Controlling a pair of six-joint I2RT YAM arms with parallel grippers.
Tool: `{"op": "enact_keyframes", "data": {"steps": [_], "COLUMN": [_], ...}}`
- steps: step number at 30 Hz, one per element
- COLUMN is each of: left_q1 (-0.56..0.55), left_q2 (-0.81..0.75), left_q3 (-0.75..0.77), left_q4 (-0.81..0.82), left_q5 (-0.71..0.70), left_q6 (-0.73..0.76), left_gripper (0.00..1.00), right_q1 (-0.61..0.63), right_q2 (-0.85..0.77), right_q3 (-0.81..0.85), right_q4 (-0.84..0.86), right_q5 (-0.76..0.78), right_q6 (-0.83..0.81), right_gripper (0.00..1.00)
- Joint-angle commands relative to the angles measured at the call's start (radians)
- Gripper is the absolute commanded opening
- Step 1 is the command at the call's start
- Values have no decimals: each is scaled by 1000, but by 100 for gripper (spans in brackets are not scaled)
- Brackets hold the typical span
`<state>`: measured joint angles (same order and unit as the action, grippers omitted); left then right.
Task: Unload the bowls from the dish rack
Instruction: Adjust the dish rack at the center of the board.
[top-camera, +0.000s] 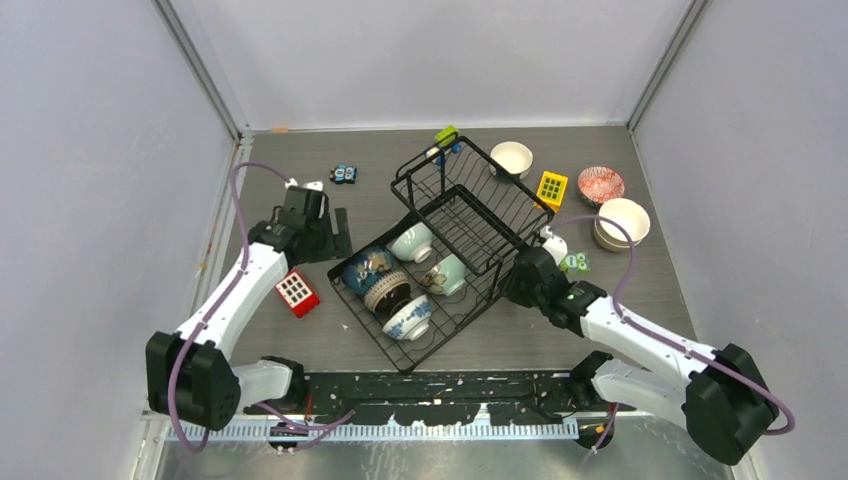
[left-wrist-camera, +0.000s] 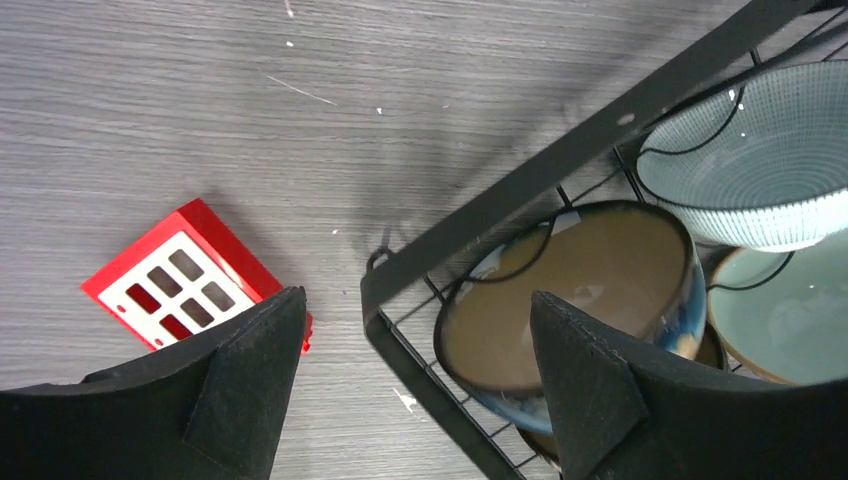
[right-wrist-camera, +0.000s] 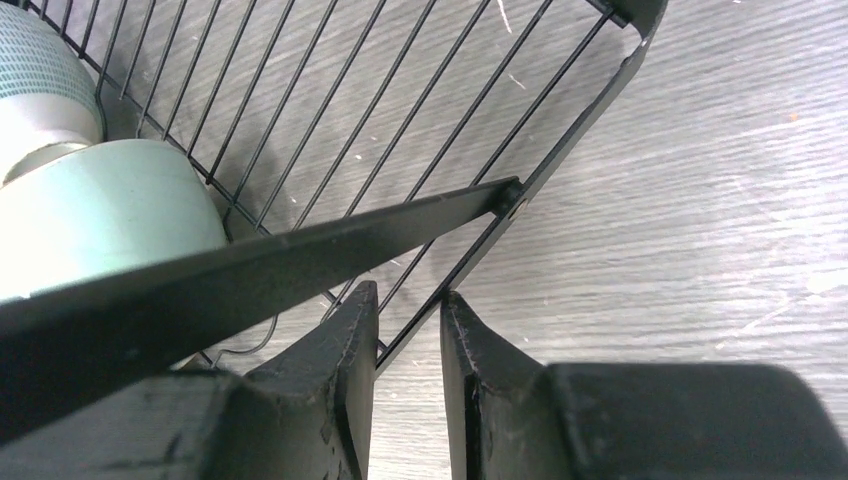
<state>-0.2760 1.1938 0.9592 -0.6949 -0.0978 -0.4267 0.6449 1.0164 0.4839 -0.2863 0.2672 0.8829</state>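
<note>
The black wire dish rack (top-camera: 470, 205) lies at an angle mid-table. Its near section holds several bowls: a pale green one (top-camera: 412, 241), a teal one (top-camera: 447, 273), a blue one with a brown inside (top-camera: 368, 268), a brown ribbed one (top-camera: 386, 293) and a blue-and-white one (top-camera: 409, 318). My left gripper (top-camera: 335, 238) is open, its jaws astride the rack's left corner (left-wrist-camera: 400, 275), with the brown-inside bowl (left-wrist-camera: 575, 285) by the right finger. My right gripper (top-camera: 510, 280) is at the rack's right edge, its jaws nearly closed on the rim wire (right-wrist-camera: 500, 215).
Outside the rack stand a white bowl (top-camera: 511, 158), a red-patterned bowl (top-camera: 600, 184) and a cream bowl (top-camera: 621, 222). A red block (top-camera: 297, 293) lies left of the rack, a yellow block (top-camera: 551, 187) to its right. Small toys sit at the back (top-camera: 344, 173) (top-camera: 446, 134).
</note>
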Motion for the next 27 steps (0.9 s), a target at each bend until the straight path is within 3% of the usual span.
{"op": "enact_keyframes", "data": {"steps": [1,5,10,20,27], "left_q1": [24,35,35,35,37], "left_q2": [35,72,87,64,43], "left_q3": [51,61,45,107,88], "left_q4": [64,63,84,124,147], "left_q5": [93,93,107,109,57], "left_q6": [45,48,32,29,-5], "left_gripper": [83,83,81,83,83], "right_q1": [12,12,12,12,11], "right_q2": [-83,-129,-162,-249,-392], "right_q3": [-10,-14,-17,20,-9], "right_q4": [-126,-148,-164,-264,-336], "right_q5": [-60,-61,-53,11,73], "right_q6": [-81,-62,-46,18,190], "right_gripper": [18,35,47,59,66]}}
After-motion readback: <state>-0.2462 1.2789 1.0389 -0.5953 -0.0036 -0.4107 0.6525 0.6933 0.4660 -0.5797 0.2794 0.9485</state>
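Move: My right fingers still hold the rack's right-hand bar; the rack's middle lies about 16 cm left and 5 ahead, with the pale green bowl 13 cm left and 4 ahead and the green blocks some 14 right, 7 ahead. My open left hand hangs about 10 cm above the rack's left corner, which is 5 cm back and 1 left. From it the blue bowl lies 7 cm right, 5 back, and the red block 8 left, 10 back. After a last short tug on the rack back and to the right, I open my right fingers to let its bar go and draw that hand back about 4 cm and right 3, rising at the end. Meanwhile my left hand, still wide open, dips a centimetre, then climbs; it works forward about 4 cm and a little right, away from the rack's left corner. ##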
